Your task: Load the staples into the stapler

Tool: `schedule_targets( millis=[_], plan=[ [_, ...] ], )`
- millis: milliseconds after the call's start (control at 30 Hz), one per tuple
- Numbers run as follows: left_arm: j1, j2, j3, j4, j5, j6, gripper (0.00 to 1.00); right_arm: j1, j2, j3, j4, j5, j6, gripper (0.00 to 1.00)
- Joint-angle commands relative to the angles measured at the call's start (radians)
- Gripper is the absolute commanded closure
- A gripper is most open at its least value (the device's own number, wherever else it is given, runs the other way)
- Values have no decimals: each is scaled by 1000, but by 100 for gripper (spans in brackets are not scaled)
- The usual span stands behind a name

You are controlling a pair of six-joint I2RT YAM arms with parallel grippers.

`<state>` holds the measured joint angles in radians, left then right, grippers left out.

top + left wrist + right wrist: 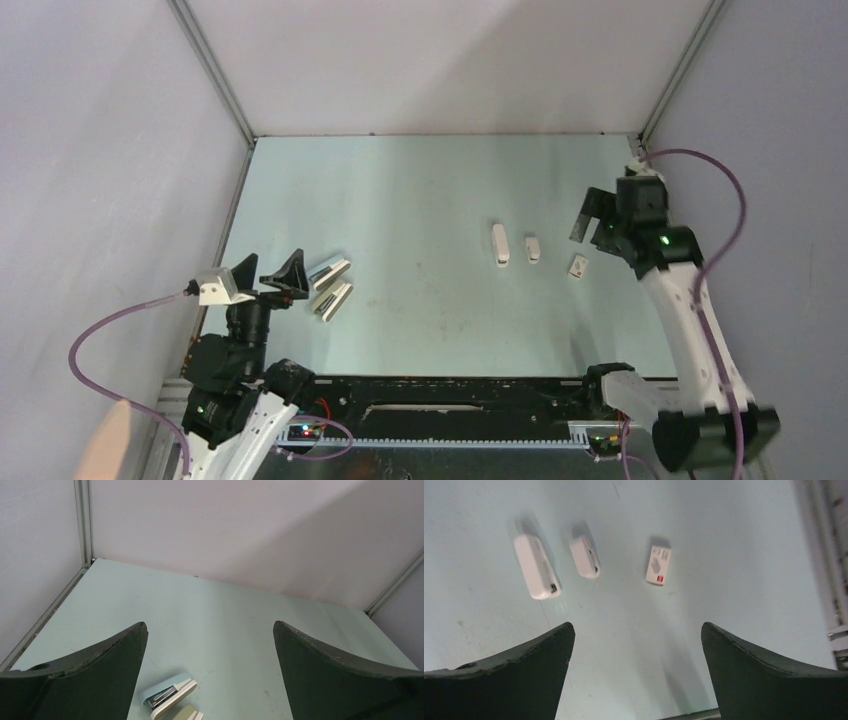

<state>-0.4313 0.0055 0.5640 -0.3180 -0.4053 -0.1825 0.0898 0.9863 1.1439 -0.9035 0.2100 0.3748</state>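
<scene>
A light-blue and white stapler point(328, 272) point(167, 692) lies at the left of the table with its metal channel showing. My left gripper point(267, 272) point(210, 625) hovers just left of it, open and empty. The staples point(578, 265) point(658, 565), a small flat pack with a grey striped patch and a red mark, lie at the right. My right gripper point(603, 212) point(636, 625) hangs above the table just beyond the staples, open with nothing between its fingers.
A second, beige stapler-like piece point(334, 300) point(192, 714) lies beside the blue stapler. Two white oblong objects, a long one point(500, 245) point(536, 572) and a shorter one point(532, 249) point(585, 562), lie left of the staples. Walls enclose the table on three sides.
</scene>
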Motion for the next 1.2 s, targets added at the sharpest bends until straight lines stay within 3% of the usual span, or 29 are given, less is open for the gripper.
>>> schedule_targets(
  millis=[0,367,667,967,1167],
  plan=[
    [-32,-207,21,4,-40,18,0,-19,166,-26,1,-112,103,0],
    [-40,-191,17,-3,-68,35,0,-115,583,-64,242,-59,181,19],
    [-40,-143,20,-3,-60,44,0,-145,782,-65,320,-109,161,32],
    [-40,-119,20,0,-45,49,0,-151,768,-131,356,-133,134,56],
    [-40,-111,20,6,-31,52,0,-122,606,-242,334,-108,96,68]
  ],
)
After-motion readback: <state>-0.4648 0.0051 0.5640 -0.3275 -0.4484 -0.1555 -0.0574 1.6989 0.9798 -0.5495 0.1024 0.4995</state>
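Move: The box of staples lies almost straight beneath my right hand, some 23 cm down, about 5 cm ahead and 2 cm to the right. The small white stapler is roughly 10 cm left of the box and 4 cm farther out; the long white stapler is about 17 cm left of the box and 5 cm farther out. From my idle left hand, the box is around 62 cm to the right, 12 cm ahead and 31 cm down. I plunge my right hand about 23 cm down onto the box of staples, easing some 6 cm forward and slightly right, while the wrist tips roughly 30 degrees further down and turns a little clockwise. The wide-open fingers narrow on the way, then, down low, close on the sides of the box and pinch it as the hand draws back about a centimetre. ##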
